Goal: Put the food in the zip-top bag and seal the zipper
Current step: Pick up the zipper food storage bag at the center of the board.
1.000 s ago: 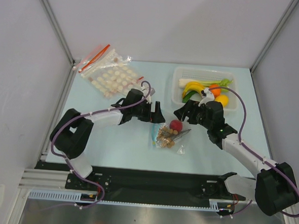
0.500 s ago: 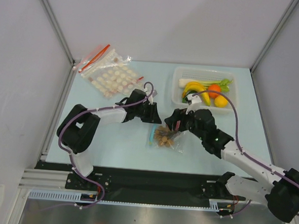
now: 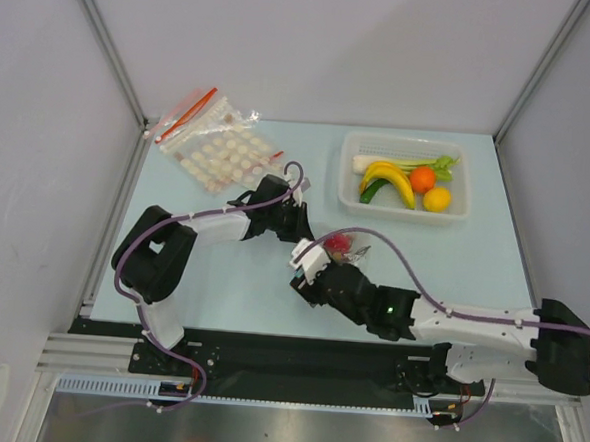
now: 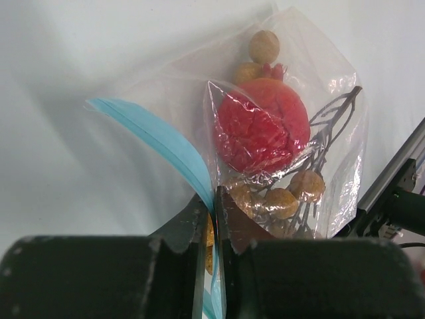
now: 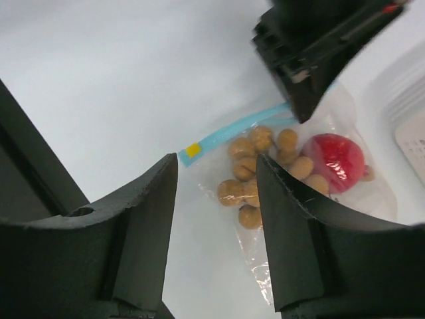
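Note:
The zip-top bag (image 4: 199, 86) lies on the table and holds the food: a red fruit (image 4: 262, 126) and tan-brown fruits on stems (image 4: 285, 199). My left gripper (image 4: 214, 199) is shut on the light blue zipper (image 4: 159, 136), pinching it between its fingertips. From above, the left gripper (image 3: 299, 229) sits at the far left of the bag (image 3: 345, 249). My right gripper (image 5: 217, 179) stands open over the zipper's (image 5: 232, 133) end. The tan fruits (image 5: 255, 179) and the red fruit (image 5: 334, 161) show below and beyond it. In the top view the right gripper (image 3: 310, 272) is on the bag's near side.
A clear tray (image 3: 405, 141) at the back right holds bananas, an orange and a lemon. A clear bag of white discs with a red strip (image 3: 214, 146) lies at the back left. The right arm (image 3: 469, 320) stretches along the near edge.
The left gripper has closed on the zipper strip. The right arm has swung from the bag's right side round to its near side, its jaws narrowing.

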Controlling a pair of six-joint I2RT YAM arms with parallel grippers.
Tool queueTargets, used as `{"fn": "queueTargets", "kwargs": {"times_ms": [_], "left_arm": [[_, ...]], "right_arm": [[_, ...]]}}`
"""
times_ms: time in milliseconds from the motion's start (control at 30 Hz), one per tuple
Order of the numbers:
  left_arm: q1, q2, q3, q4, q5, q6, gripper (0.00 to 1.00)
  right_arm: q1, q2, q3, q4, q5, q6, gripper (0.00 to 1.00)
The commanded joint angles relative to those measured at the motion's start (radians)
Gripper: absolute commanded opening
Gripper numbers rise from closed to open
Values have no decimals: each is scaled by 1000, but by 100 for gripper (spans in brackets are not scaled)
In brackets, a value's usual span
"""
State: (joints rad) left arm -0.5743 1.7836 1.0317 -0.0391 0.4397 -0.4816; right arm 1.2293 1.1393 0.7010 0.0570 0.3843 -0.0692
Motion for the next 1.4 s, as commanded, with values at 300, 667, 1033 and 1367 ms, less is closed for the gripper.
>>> {"fn": "queueTargets", "kwargs": {"times_ms": [300, 667, 1033, 1367], "left_arm": [[4, -47, 44, -18, 8, 32, 16], [4, -65, 42, -31, 1, 37, 20], [4, -291, -61, 11, -139, 23, 84], [4, -599, -196, 158, -167, 54, 89]], "right_arm": [[91, 419, 152, -85, 199, -228, 55], [93, 545, 202, -105, 288, -238, 29], [21, 234, 77, -11, 43, -162, 0], [-210, -194, -138, 136, -235, -20, 0]]}}
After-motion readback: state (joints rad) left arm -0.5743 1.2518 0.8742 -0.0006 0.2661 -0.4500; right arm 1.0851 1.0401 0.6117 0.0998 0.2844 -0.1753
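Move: The yellow-slider corner of the zipper food storage bag lies almost straight below the right hand, about 12 cm down, 2 cm ahead and 1 cm to the left; from the left hand, still pinching the blue zipper strip farther out, that corner is some 10 cm back. From the right hand, the brown balls in the bag lie roughly 5 cm ahead, 3 cm right and 12 cm down, and the red fruit 12 cm ahead and 6 cm right. The right fingers pinch the bag's zipper at the yellow-slider corner: the hand drops about 12 cm onto it, tipping the fingertips steeply down, shuts from half open, then rises nearly as far, drifting right and levelling out. The left hand holds the zipper strip until the right has gripped, then opens and backs off upward some 14 cm and about 4 cm left, its fingers tilting up. ##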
